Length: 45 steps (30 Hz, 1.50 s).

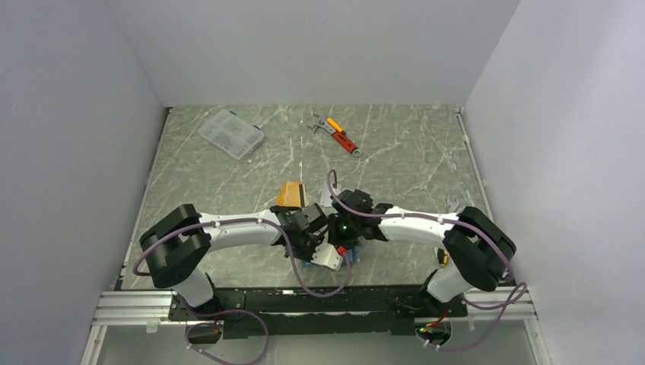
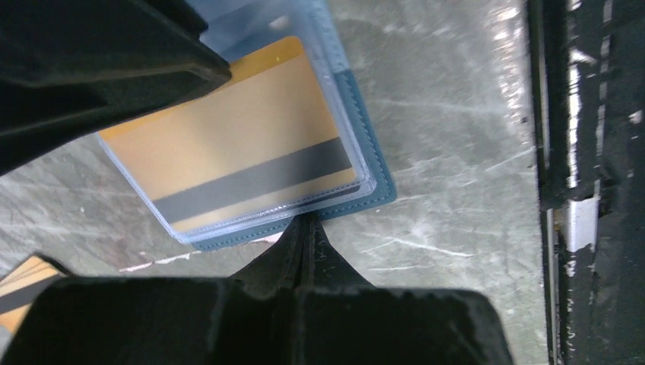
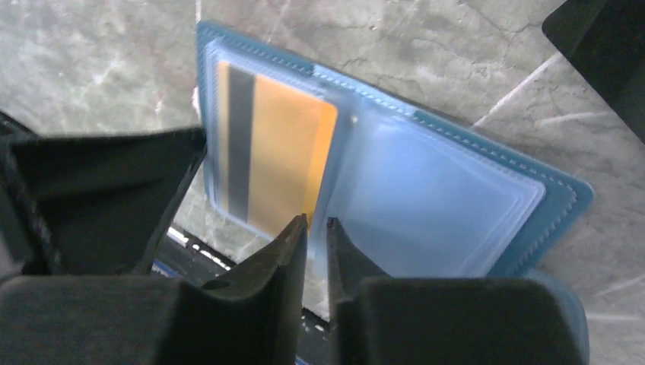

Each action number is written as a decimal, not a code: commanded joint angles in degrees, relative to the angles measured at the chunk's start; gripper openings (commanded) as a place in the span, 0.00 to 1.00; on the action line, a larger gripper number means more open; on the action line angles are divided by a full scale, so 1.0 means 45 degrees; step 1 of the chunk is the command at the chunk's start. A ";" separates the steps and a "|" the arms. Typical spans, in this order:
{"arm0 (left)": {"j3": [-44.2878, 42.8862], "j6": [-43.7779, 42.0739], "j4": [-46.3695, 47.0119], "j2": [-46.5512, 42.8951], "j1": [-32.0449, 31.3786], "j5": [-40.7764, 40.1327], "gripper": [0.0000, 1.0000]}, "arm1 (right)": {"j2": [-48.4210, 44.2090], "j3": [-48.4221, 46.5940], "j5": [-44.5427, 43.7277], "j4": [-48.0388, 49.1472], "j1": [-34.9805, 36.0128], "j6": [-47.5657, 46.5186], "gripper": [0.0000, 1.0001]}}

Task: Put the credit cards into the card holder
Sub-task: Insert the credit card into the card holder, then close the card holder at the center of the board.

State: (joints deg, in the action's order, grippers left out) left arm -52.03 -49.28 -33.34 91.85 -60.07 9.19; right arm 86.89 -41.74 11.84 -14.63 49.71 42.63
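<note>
The teal card holder [image 3: 567,201] lies spread open on the marble table, mostly hidden under both wrists in the top view. An orange-gold credit card [image 3: 278,163] with a dark stripe sits inside its clear left pocket [image 2: 243,144]. My right gripper [image 3: 316,222] hovers over the holder's middle fold, its jaws a narrow slit apart with nothing between them. The left gripper [image 2: 304,224] is shut, its tips touching the holder's teal edge [image 2: 373,163]. Another orange card [image 1: 291,194] lies loose on the table beyond the grippers; its corner [image 2: 23,285] also shows in the left wrist view.
A clear plastic compartment box [image 1: 231,133] sits at the back left. An orange-handled tool [image 1: 340,135] lies at the back centre. The table's metal front rail [image 2: 578,220] runs close beside the holder. The two wrists crowd each other over the holder.
</note>
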 commanded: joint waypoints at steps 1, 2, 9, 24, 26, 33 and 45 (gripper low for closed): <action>0.0114 -0.0114 -0.0190 -0.0315 0.0656 -0.0550 0.00 | -0.1655 -0.0133 -0.0190 -0.0569 -0.0413 -0.0117 0.26; 0.0024 -0.0054 -0.0310 -0.0451 0.0821 -0.0498 0.00 | -0.2137 -0.0007 -0.0238 -0.0734 -0.0666 -0.0101 0.30; -0.0521 0.0426 -0.1055 -0.1748 0.1756 0.0021 0.01 | -0.5532 0.1081 -0.0170 -0.2019 -0.2211 -0.0041 0.47; 0.0138 0.1135 -0.0160 -0.2216 0.2473 0.1833 0.03 | -0.7909 0.5914 0.2879 0.0735 -0.3089 0.2072 0.62; 0.0282 0.0953 0.0020 -0.1977 0.2456 0.1884 0.02 | -0.7604 0.6380 0.3329 0.1829 -0.3096 0.2424 0.62; 0.0778 0.0526 0.1153 -0.1068 0.2286 0.1624 0.01 | -0.6102 0.7235 0.3748 0.5275 -0.3109 0.3224 0.62; 0.0999 0.0303 0.2057 -0.0030 0.1173 0.0839 0.00 | -0.6327 0.7857 0.3525 0.7190 -0.3543 0.3768 0.56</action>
State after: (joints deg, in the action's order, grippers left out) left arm -47.51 -46.87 -27.40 88.79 -53.54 11.97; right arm 61.08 -7.22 30.26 14.06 35.07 59.27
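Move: The right fingertips are at the orange card's right edge, with the card's middle about 3 cm to the left and 1 cm ahead. The card holder's snap strap is roughly 7 cm to the right and 3 cm back, slightly lower; black cards lie some 11 cm ahead and 6 cm right. From the left hand, at the holder's left edge, the holder's middle is 7 cm right and 1 cm ahead, the orange card 4 cm right and 2 cm ahead. Up about 8 cm off the orange card while swinging right, the right hand opens wide, drops back and down beyond the holder's right side, then comes in leftwards, rolling its fingers to point left (some 30 degrees), until they straddle the snap strap. The shut left fingers hop up and forward, then come down at the holder's left edge again, about 2 cm farther forward. ##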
